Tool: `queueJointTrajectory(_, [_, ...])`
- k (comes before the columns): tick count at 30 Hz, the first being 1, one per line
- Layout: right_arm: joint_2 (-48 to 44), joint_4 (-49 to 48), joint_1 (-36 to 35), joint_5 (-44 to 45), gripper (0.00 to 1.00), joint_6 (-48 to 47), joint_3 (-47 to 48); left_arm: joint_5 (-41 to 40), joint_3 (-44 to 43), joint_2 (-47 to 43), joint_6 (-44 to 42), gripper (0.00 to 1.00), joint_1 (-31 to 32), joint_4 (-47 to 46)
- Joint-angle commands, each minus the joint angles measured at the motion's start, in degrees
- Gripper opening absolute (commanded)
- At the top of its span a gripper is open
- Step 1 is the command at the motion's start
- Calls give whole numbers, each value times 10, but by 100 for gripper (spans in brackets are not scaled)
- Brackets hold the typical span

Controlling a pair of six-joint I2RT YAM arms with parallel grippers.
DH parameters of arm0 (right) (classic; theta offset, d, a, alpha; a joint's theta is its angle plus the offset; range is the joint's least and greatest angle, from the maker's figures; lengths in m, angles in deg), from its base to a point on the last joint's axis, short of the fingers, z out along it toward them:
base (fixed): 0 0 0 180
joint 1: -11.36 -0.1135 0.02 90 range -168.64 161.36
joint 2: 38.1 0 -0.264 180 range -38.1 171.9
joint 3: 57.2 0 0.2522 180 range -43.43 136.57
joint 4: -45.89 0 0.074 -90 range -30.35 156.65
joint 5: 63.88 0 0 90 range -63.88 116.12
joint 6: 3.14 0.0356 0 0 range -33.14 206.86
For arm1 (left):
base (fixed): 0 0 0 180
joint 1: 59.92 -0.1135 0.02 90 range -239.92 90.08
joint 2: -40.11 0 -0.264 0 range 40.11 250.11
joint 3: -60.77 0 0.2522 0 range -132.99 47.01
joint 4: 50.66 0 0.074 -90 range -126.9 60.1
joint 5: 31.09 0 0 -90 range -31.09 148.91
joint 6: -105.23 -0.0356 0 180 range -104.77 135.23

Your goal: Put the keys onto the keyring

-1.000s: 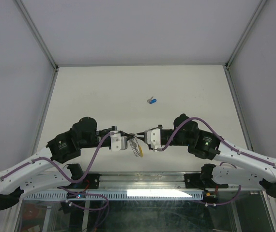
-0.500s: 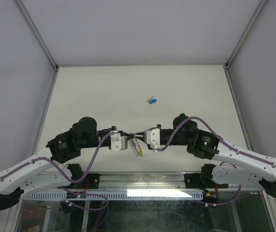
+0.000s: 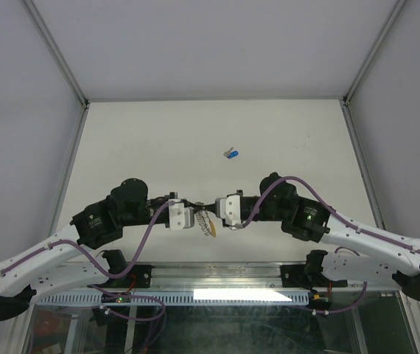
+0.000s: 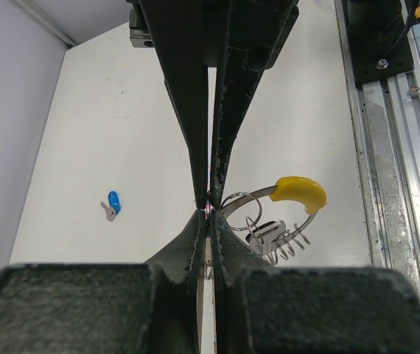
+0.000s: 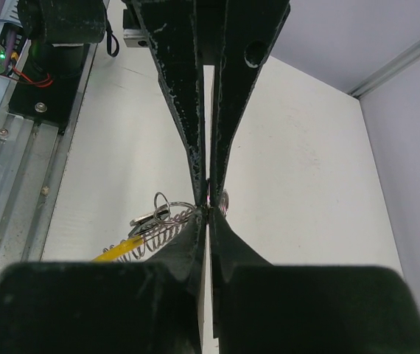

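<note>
The keyring (image 3: 208, 223), a silver coiled ring with a yellow segment (image 4: 299, 193), hangs above the table's near part between both arms. A silver key (image 4: 266, 233) and a small split ring dangle on it. My left gripper (image 3: 202, 206) is shut on the keyring's thin wire end (image 4: 209, 210). My right gripper (image 3: 213, 206) meets it tip to tip and is shut on the same spot of the keyring (image 5: 158, 221). A small silver disc (image 5: 225, 200) shows beside the right gripper (image 5: 208, 205). The blue-headed key (image 3: 231, 154) lies alone on the table, also in the left wrist view (image 4: 112, 203).
The white table (image 3: 158, 140) is bounded by grey walls and metal frame posts (image 3: 55, 51). A metal rail (image 4: 387, 184) with the arm bases runs along the near edge, nearer the front than the hanging keyring.
My right gripper has closed and its arm has edged left towards the left gripper. The keyring has swung slightly. The left arm and the blue key have not moved.
</note>
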Motion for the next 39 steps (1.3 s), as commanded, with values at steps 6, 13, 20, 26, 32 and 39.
queueJointTrajectory(6, [22, 13, -3, 19, 0, 45, 73, -7, -27, -4, 1, 3, 0, -46])
queueJointTrajectory(13, [4, 26, -1, 47, 0, 50, 56, -30, -15, -52, 24, 32, 0, -48])
queueJointTrajectory(20, [-9, 33, 3, 99, 0, 75, 28, -112, 25, -104, 137, 43, 0, -87])
queueJointTrajectory(26, [-37, 39, 23, 104, 0, 111, -13, -211, 31, -94, 282, 48, 0, -143])
queueJointTrajectory(32, [-69, 59, 37, 120, 0, 145, -39, -218, -3, 4, 353, 50, 0, -129])
queueJointTrajectory(39, [-105, 116, 38, 139, 0, 173, -38, -282, -48, 137, 384, 50, -13, -146])
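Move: Both hands have their shut fingertips on one small ring of the keyring. Its middle hangs about 3 cm back and 4 cm below either hand, 1 cm right of the left hand and 1 cm left of the right. The blue-tagged keys lie on the table about 31 cm ahead of both hands and 25 cm below, some 8 cm right of the left hand and 6 cm right of the right hand. Left lets go, rises 5 cm, swings forward-down towards the blue-tagged keys; right carries the keyring 6 cm right-down. ##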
